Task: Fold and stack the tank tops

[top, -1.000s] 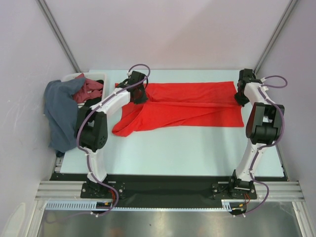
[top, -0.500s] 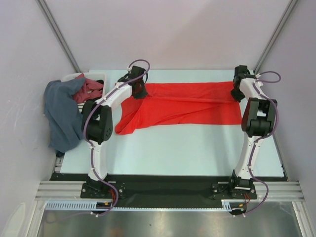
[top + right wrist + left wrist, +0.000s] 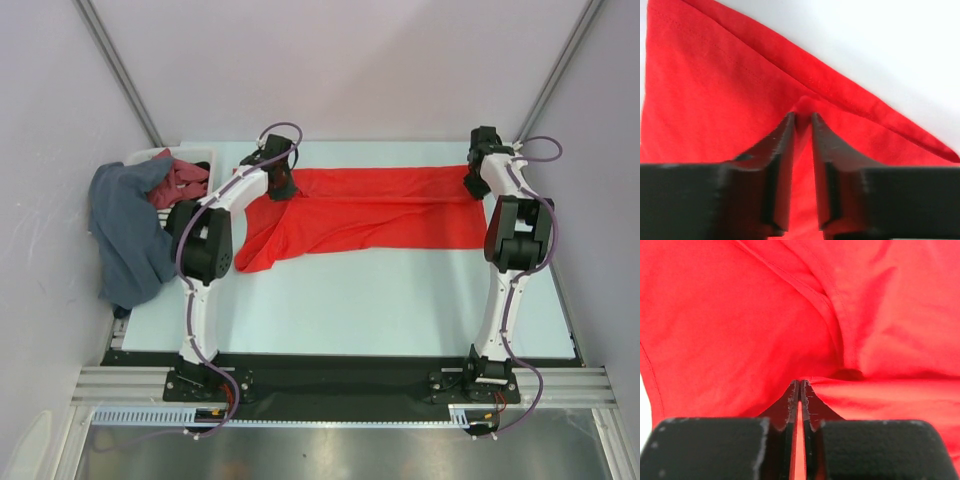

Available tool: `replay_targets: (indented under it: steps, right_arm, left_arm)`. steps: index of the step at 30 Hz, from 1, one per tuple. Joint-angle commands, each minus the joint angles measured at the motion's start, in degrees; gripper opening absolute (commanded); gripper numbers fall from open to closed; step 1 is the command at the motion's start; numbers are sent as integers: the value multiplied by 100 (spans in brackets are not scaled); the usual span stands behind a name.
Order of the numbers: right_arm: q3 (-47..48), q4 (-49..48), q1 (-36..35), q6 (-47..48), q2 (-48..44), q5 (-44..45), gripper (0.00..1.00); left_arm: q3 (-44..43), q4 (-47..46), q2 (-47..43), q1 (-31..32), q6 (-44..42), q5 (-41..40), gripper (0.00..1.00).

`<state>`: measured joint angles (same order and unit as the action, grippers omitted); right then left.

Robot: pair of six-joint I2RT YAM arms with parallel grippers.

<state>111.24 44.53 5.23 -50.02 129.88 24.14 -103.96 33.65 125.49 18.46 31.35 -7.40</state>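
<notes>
The red tank top [image 3: 380,210] lies stretched flat across the far half of the table, with its left end drooping toward me. My left gripper [image 3: 283,185] is in from its far left corner, shut on a pinch of the red cloth [image 3: 740,315], the jaws [image 3: 799,382] nearly touching. At the far right corner my right gripper [image 3: 478,180] has its jaws [image 3: 802,116] a little apart, and a small fold of the red cloth [image 3: 715,90] stands between the tips. A dark blue-grey top [image 3: 125,230] hangs over the white basket's left side.
The white basket [image 3: 197,153] stands at the table's far left corner with maroon cloth [image 3: 185,180] inside it. Bare pale table [image 3: 380,300] lies between the red top and the arm bases. Purple walls close in on the left, right and back.
Both grippers have carried the red top's held fold toward the back of the table, pulling it straighter. The right jaws have parted slightly; the left jaws still pinch the cloth.
</notes>
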Motion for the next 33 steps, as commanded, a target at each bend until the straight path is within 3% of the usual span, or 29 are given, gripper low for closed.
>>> replay_targets:
  steps: [1,2,4,5,8,10,16,20,29,33]
  right_arm:
    - [240,-182,4,264,2,214,40]
    - [136,-286,-5,360,-85,196,50]
    - [-14,-427,4,536,-226,187,52]
    - [-102,-532,13,572,-418,161,55]
    - [-611,-717,57,677,-980,135,63]
    - [-1389,-1128,92,783,-1394,-5,66]
    - [-3823,-2131,364,652,-2993,-752,69]
    - [-4758,-2502,531,616,-3627,-1095,67]
    - [-5534,-3248,1208,195,-3444,-2299,73]
    - [-5587,-3363,1208,71,-3243,-2089,68]
  left_arm:
    - [-387,27,133,-141,-147,-323,9]
    - [-414,45,116,-149,-164,-341,15]
    - [-388,141,2,-158,-200,-245,24]
    - [-231,151,-225,-158,-209,-201,35]
    - [618,-243,-1048,-158,-217,-52,55]
    - [999,-446,-1490,-158,-226,-42,64]
    - [2458,-666,-2862,17,-174,46,65]
    - [3774,-938,-3679,70,37,186,64]
    - [5148,-1071,-4901,70,494,696,59]
    - [5606,-905,-5412,70,661,504,62]
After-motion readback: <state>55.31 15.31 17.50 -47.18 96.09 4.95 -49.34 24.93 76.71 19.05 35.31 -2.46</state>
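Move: Both hands are pinching the red tank top's folded-over edge. The near-left flap lies about 18 cm back and 7 cm left of the left hand; the white tub stands roughly level with that hand, some 31 cm left, with the grey shirt about 10 cm back and 40 cm left. From the right hand, the near-right corner is some 13 cm straight back, the far-right corner about 8 cm straight ahead. All the red cloth lies some 4 cm below the hands. Both hands open, releasing the edge, and draw back towards the near corners, left about 20 cm, right 15. ##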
